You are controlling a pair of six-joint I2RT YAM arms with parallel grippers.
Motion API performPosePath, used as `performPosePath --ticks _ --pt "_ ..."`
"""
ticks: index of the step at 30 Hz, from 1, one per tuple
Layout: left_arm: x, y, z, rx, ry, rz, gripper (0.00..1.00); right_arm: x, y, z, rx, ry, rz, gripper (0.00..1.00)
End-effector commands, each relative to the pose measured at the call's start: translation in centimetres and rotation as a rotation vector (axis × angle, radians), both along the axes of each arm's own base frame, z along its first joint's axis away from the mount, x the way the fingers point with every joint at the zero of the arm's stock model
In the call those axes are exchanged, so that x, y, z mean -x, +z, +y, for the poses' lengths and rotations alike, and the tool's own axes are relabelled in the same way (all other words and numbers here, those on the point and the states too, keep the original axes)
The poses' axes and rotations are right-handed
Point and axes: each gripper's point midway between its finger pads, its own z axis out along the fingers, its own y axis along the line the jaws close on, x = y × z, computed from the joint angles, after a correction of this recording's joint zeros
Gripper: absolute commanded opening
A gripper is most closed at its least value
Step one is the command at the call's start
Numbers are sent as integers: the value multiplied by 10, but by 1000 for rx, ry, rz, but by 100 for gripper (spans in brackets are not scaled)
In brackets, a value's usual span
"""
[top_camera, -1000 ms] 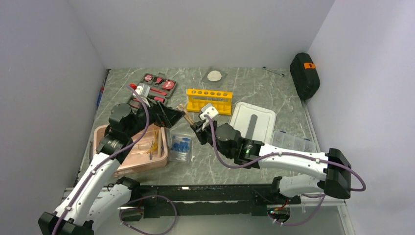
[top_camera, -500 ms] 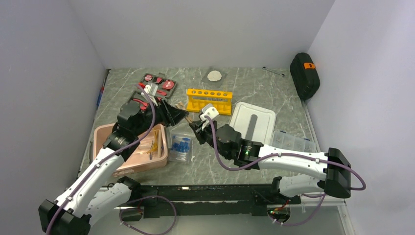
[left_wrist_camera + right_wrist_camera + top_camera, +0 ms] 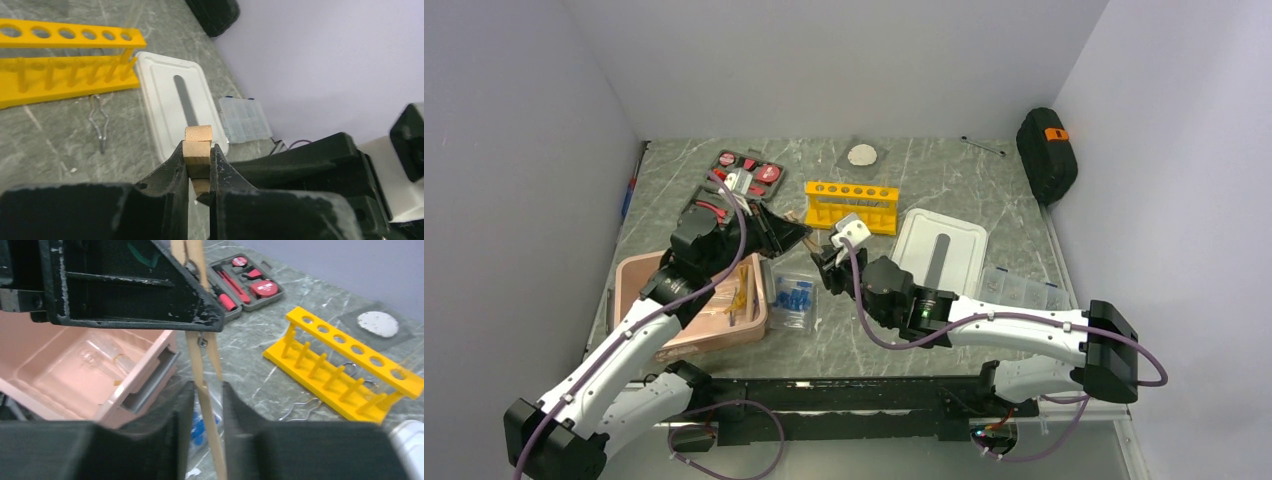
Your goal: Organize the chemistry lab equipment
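Observation:
A tan wooden clamp (image 3: 207, 405) hangs in the air between both grippers, above the clear bag of blue-capped tubes (image 3: 794, 297). My left gripper (image 3: 199, 150) is shut on the clamp's (image 3: 198, 145) upper end. My right gripper (image 3: 207, 387) stands round its lower leg with the jaws a little apart; a gap shows on the left side. In the top view the two grippers meet at mid-table, left gripper (image 3: 796, 232) and right gripper (image 3: 826, 262). The yellow test-tube rack (image 3: 851, 204) stands just behind them.
A pink bin (image 3: 639, 268) with clear items and a yellow piece sits at the left. Behind it lies the red-and-black tool kit (image 3: 749, 172). A white lid (image 3: 939, 250), a clear parts box (image 3: 1022, 289) and a black case (image 3: 1046, 152) are on the right. Wire clips (image 3: 99, 120) lie by the rack.
My left gripper moved in toward the right gripper and shut on the clamp's upper end. The right jaws have loosened slightly round the clamp.

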Motion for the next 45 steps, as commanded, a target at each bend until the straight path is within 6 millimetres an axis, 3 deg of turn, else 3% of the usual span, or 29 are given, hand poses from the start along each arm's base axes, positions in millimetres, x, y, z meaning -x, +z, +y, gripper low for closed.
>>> performPosePath --ticks 1,3,6,10,17,19,27,30,45 --pt "-11 7 16 -65 100 -45 0 -2 19 -15 -92 -61 -25 42" --pt "-14 8 27 -106 154 -58 0 -3 17 -25 -97 -87 -28 60" --pt "-18 9 43 -187 225 -78 0 -7 15 -39 -92 -134 -37 74" --pt "-18 8 68 -328 279 -70 0 -19 6 -60 -81 -201 -10 80" --pt "-15 -19 146 -526 382 117 0 -40 -12 -97 -126 -259 79 84" --pt "-14 -24 158 -560 379 150 0 -45 -18 -106 -135 -276 98 85" --pt "-13 -83 170 -670 316 376 0 -49 -32 -124 -106 -324 122 85" --pt "-14 -94 178 -700 355 396 0 -49 -36 -127 -108 -330 125 85" --pt "-11 -155 166 -690 250 551 0 -51 -46 -130 -88 -345 144 85"
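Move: The wooden clamp is pinched by both hands: its middle sits in the left fingers, some 5 cm ahead, 4 cm left and 2 cm above the right hand. The pink bin it is bound for has its middle about 25 cm left, 8 cm back and 24 cm below the left hand. From that hand, the dropper bag lies 4 cm left and 1 cm ahead, some 28 cm down; the yellow rack is 22 cm ahead, 9 cm right and 25 cm down. The wooden clamp comes free of the right fingers as they open wide; that hand draws off to the right, with some forward and down. The left hand keeps its pinch, swings the clamp about 17 cm left to the bin, then sinks some 15 cm over the bin's right-hand end, rolling and tipping its fingers from nearly level to steeply down. ##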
